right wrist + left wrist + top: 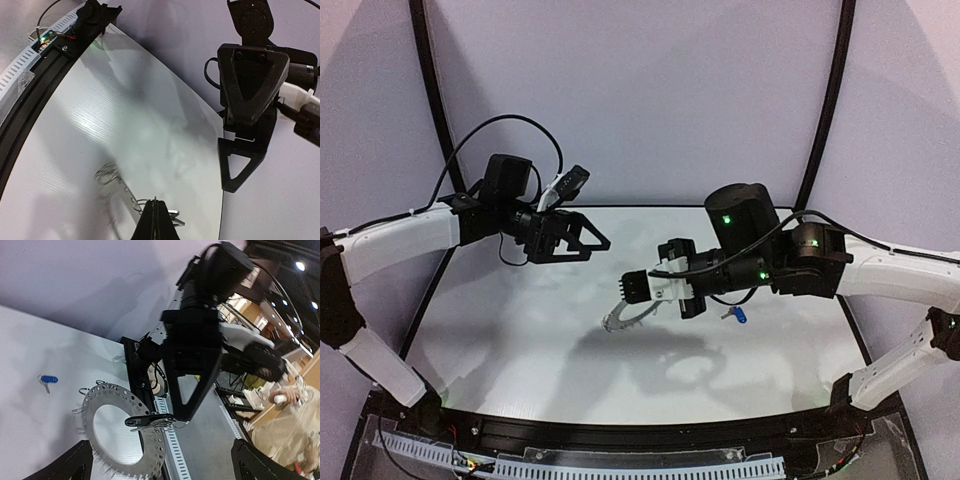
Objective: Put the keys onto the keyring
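Note:
The keyring (pixel 620 320) is a flat grey ring with wire clips around its rim, held tilted above the white table. My right gripper (pixel 628 287) is shut on its rim. In the left wrist view the right gripper (pixel 182 416) pinches the keyring (pixel 107 396) just beside the black-tagged key (pixel 145 420), which lies across the rim. I cannot tell whether that key hangs from a clip. The blue-tagged key (pixel 741 316) (pixel 49 379) lies alone on the table. My left gripper (pixel 595 238) (pixel 165 470) is open and empty, up and to the left of the ring.
The white table (pixel 520 330) ends at a black rail (pixel 620 430) along its near edge, with a cable duct below it. Black frame posts (pixel 432 90) and pale curtain walls stand behind. In the right wrist view my left gripper (pixel 235 180) hangs above the table's far edge.

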`<state>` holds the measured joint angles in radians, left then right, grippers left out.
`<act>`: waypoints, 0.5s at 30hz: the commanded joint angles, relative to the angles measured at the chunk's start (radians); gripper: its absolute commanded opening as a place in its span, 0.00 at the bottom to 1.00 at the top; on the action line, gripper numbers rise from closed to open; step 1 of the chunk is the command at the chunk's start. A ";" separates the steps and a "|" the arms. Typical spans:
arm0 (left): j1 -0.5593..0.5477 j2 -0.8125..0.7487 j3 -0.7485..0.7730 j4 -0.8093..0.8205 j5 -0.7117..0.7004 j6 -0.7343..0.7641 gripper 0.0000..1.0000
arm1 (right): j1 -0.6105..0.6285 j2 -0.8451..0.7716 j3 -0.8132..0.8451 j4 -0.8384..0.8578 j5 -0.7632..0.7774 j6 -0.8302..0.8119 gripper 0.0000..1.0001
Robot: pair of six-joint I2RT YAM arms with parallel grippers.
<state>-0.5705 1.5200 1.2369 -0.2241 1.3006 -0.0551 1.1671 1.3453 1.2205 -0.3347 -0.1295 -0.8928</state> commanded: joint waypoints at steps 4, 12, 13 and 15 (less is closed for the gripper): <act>-0.006 0.044 0.092 -0.069 0.140 0.221 0.94 | -0.011 -0.033 0.043 -0.053 -0.062 -0.011 0.00; -0.075 0.070 0.081 -0.168 0.027 0.220 0.65 | -0.011 -0.009 0.071 -0.074 -0.016 0.001 0.00; -0.078 0.067 0.067 -0.171 0.020 0.220 0.61 | -0.011 -0.009 0.071 -0.075 -0.021 0.001 0.00; -0.088 0.068 0.050 -0.152 0.006 0.204 0.59 | -0.011 -0.008 0.073 -0.080 -0.032 0.003 0.00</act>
<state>-0.6395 1.5940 1.3125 -0.3416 1.3430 0.1390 1.1618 1.3361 1.2594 -0.4210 -0.1558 -0.8997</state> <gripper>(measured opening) 0.610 0.012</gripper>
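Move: The black key tag, held with its wire loops at the right hand's fingertips, is about 5 cm back, 4 cm to the right and 2 cm below the left hand. The keyring plate hangs beneath it, about 6 cm back, 5 cm right and 8 cm below the left hand. From the right hand, the tag lies 1 cm ahead, level sideways and in height. The blue-tagged key is on the table, roughly 10 cm ahead, 22 cm right and 24 cm below the right hand. Up about 2 cm first, then down again and off to the right and back, the left hand closes in on the black tag at the right fingertips, ending some 2.5 cm nearer the robot's right and back. Its wide-open fingers, still pointing right, begin to close, to about two thirds open. The right hand stays nearly in place and keeps its pinch. ##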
